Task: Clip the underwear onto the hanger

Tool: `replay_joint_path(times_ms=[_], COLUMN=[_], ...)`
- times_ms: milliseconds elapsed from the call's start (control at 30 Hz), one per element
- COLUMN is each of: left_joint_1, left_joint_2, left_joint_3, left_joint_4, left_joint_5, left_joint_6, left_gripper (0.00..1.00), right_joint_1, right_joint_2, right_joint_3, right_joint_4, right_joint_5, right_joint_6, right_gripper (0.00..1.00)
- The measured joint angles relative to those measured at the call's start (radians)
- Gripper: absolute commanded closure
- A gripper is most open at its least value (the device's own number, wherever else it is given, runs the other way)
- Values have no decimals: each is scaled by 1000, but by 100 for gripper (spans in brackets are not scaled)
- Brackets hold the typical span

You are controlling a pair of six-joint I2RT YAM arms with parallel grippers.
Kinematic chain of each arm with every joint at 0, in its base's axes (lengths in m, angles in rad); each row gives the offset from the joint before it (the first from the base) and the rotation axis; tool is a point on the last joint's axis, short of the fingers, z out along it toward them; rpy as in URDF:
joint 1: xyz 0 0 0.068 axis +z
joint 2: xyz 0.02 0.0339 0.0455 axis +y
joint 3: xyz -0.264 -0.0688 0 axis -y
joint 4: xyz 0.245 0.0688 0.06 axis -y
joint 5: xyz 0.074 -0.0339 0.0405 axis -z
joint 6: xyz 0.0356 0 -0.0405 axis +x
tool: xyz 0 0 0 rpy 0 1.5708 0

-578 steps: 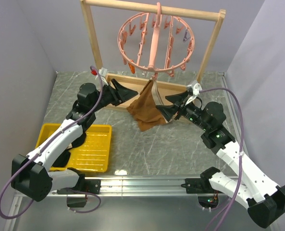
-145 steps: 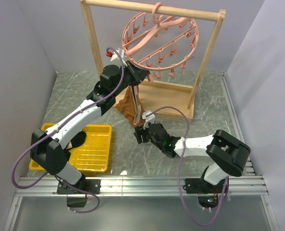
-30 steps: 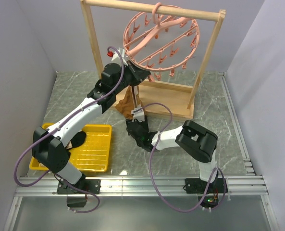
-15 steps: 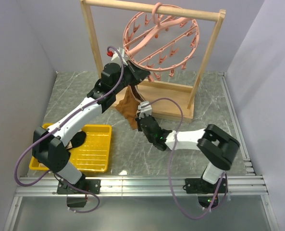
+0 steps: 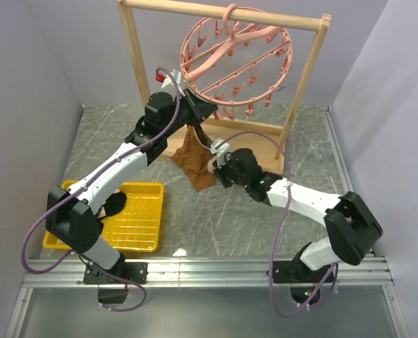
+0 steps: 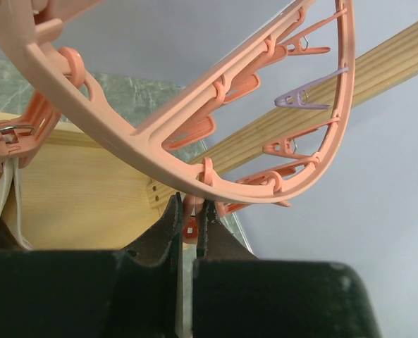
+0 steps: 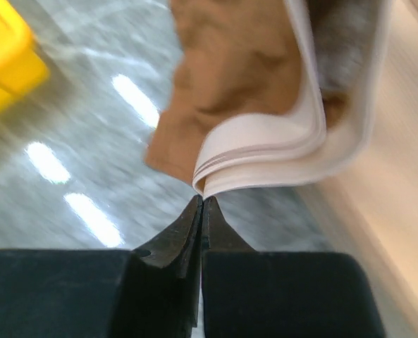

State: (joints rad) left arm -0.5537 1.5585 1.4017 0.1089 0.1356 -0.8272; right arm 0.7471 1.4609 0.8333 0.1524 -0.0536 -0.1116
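The salmon-pink hanger [image 5: 237, 60] hangs tilted from the wooden rack's top bar. My left gripper [image 5: 207, 109] is at its lower left rim, shut on a dangling pink clip [image 6: 189, 227] under the ring [image 6: 216, 172]. The brown underwear [image 5: 194, 160] hangs below that rim. In the left wrist view, another clip [image 6: 15, 134] holds its pale waistband [image 6: 1, 201]. My right gripper [image 5: 217, 165] is at the garment's right side. Its jaws [image 7: 202, 200] are shut, with a folded corner of the waistband [image 7: 265, 151] pinched at the very tips.
The wooden frame rack [image 5: 134, 63] stands at the back, its base board [image 5: 254, 151] just behind my right gripper. A yellow tray [image 5: 142, 218] with a black garment [image 5: 113, 205] sits at the front left. Grey walls close in both sides.
My right gripper has shut and swung down and slightly to the left, to the waistband. The left gripper has closed on its clip.
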Motion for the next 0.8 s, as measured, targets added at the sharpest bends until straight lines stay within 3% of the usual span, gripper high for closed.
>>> replay_joint_path(times_ms=[167, 367, 800], left_joint_1=[3, 7, 11], left_joint_2=[-2, -2, 11], left_joint_3=[-8, -9, 29], left_joint_4=[17, 26, -26], left_joint_5=[33, 85, 141], left_joint_6=[10, 29, 71], left_gripper=[100, 100, 100], right_joint_1=[-67, -67, -113], right_joint_2=[-145, -312, -272], right_joint_3=[2, 2, 44], right_joint_4=[-109, -113, -173], right_joint_5=[-124, -236, -272], right_joint_6=[-184, -405, -621], right_gripper=[100, 100, 100])
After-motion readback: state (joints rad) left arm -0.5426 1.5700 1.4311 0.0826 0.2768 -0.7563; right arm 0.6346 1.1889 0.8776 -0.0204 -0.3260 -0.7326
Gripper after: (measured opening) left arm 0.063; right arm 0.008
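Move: The clip that the left hand pinches on the hanger ring is where the right hand takes the waistband end: about 10 cm ahead of the right hand, straight in line sideways and some 20 cm above. The neighbouring clip, holding the other waistband end, sits about 6 cm to the left of that clip and some 3 cm lower. From the left hand, the right-held waistband end lies about 10 cm back, level sideways, and some 21 cm below. Still pinching the free end of the underwear's waistband, the right hand first eases a little right, then lifts it some 10 cm towards the clip in the left fingers. Its wrist rolls about 35 degrees counter-clockwise as seen from behind the hand, and the fingers tip a little nearer level. The left hand keeps its shut grip on the clip, drifting just over a centimetre back and right and turning slightly clockwise. ##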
